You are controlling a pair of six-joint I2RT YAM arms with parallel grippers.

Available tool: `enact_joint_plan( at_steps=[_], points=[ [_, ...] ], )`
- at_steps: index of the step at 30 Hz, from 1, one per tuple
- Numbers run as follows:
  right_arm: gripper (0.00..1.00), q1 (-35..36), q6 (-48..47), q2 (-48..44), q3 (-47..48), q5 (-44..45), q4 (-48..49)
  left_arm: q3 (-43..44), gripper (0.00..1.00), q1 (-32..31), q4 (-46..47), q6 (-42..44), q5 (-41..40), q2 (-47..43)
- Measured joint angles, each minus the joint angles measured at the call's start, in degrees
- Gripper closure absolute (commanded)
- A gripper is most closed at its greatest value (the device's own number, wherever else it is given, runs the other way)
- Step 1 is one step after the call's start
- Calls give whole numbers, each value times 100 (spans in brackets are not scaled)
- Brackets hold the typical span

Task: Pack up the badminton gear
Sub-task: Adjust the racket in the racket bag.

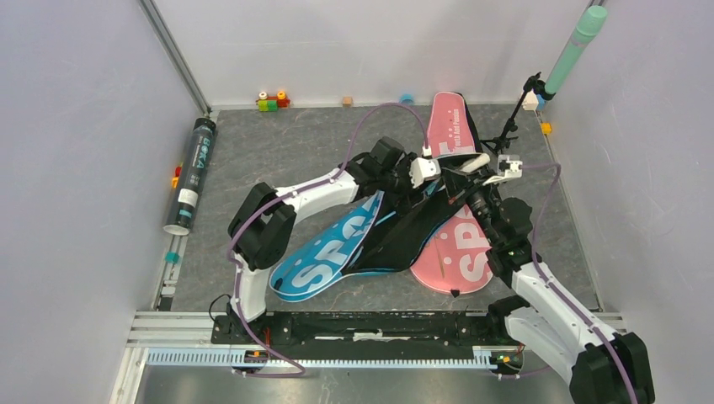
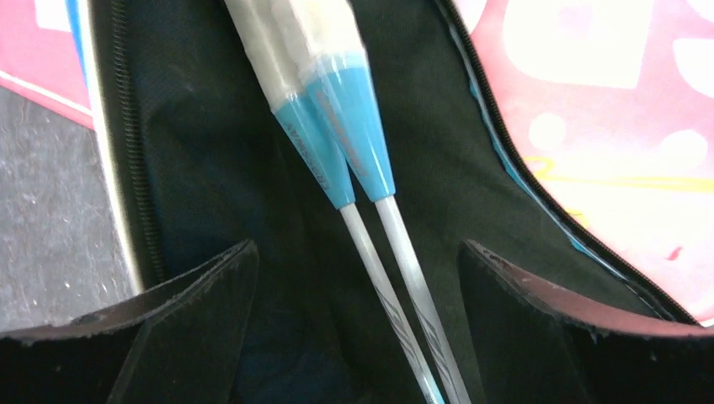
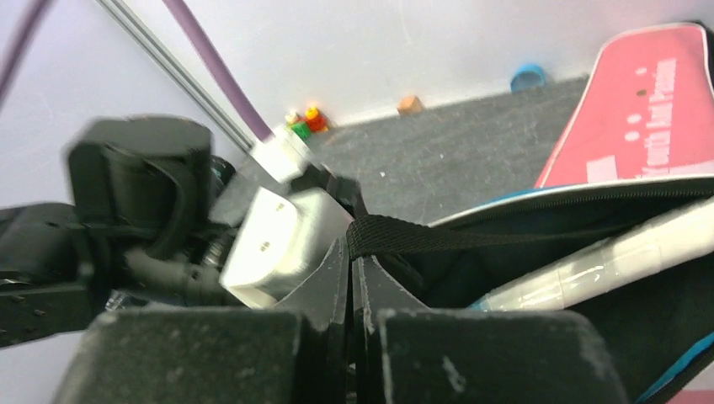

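The blue SPORT racket bag (image 1: 324,259) lies unzipped, its black lining (image 2: 219,151) showing. Two rackets lie inside it side by side, with white handles (image 2: 295,38), blue cones (image 2: 354,139) and silver shafts (image 2: 404,269). My left gripper (image 2: 359,246) hovers open just above the shafts, one finger on each side, touching neither. My right gripper (image 3: 352,246) is shut on the bag's black strap (image 3: 438,236), with a white handle (image 3: 623,252) just beside it. The pink SPORT bag (image 1: 461,248) lies under and right of the blue one. A dark tube (image 1: 192,172) lies along the left wall.
Small toy blocks (image 1: 271,101) sit along the back wall, and others (image 1: 175,177) by the left wall. A black tripod stand (image 1: 514,126) holding a green cylinder (image 1: 574,49) stands at the back right corner. Both arms cross over the bags mid-table.
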Motion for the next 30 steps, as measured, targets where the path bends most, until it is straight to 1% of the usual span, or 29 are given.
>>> enact_joint_plan(
  at_steps=[4, 6, 7, 8, 10, 11, 12, 14, 15, 16, 19, 23, 25, 27, 28, 30],
  points=[
    [100, 39, 50, -337, -107, 120, 289, -389, 11, -72, 28, 26, -369, 0],
    [100, 68, 68, -481, -122, 127, 297, -601, 21, -109, 120, 26, -542, -13],
    [100, 90, 70, -525, -166, 131, 254, -704, 32, -136, 227, 33, -656, -48],
    [100, 96, 72, -562, -210, 142, 223, -793, 41, -162, 319, 50, -769, -83],
    [100, 98, 57, -662, -251, 210, 109, -1008, 65, -199, 498, 109, -990, -173],
    [100, 107, 24, -726, -267, 251, 11, -1084, 87, -214, 535, 142, -1093, -208],
    [100, 111, -7, -787, -278, 308, -79, -1143, 97, -227, 570, 203, -1193, -232],
    [100, 122, -90, -898, -291, 422, -232, -1220, 98, -234, 758, 107, -1580, -245],
    [100, 162, -138, -957, -291, 431, -245, -1241, 98, -219, 848, 271, -1672, -245],
    [100, 232, -210, -1023, -291, 481, -249, -1272, 98, -177, 935, 553, -1600, -247],
    [100, 302, -507, -1073, -291, 719, -275, -1502, 98, -186, 1019, 555, -1705, -448],
    [100, 413, -1071, -885, -203, 1071, -212, -1740, 98, -181, 813, 562, -1814, -769],
    [100, 424, -1495, -798, -151, 1445, -90, -1746, 98, -140, 726, 584, -1788, -859],
    [100, 433, -2065, -699, -87, 1926, 55, -1851, 98, 2, 636, 669, -1567, -1021],
    [100, 417, -2452, -623, -35, 2402, 181, -1928, 98, 109, 505, 754, -1434, -1126],
    [100, 52, -3110, -461, 199, 3484, 632, -2312, 98, 555, -83, 1222, -955, -1491]
  ],
)
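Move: The racket shafts, lying in the open blue bag, pass between the left hand's spread fingers: the spot to grip is some 5 cm lower, 3 cm to its left and about 1 cm ahead. Their pale handles run up to the right, about 11 cm right and 6 cm ahead; the pink bag's middle is some 10 cm right, 3 cm ahead and 11 cm below. From the right hand, shut on the blue bag's strap, that grip spot lies about 9 cm left, 4 cm back and 18 cm below. The left fingers close around the racket shafts after sinking nearly 5 cm and easing left, then haul the rackets left, fastest at the end, about 12 cm from the start. The right hand, still shut, edges back a little, then whips some 12 cm right and 5 cm up, turning about 40 degrees clockwise as the strap comes out of its fingers. ##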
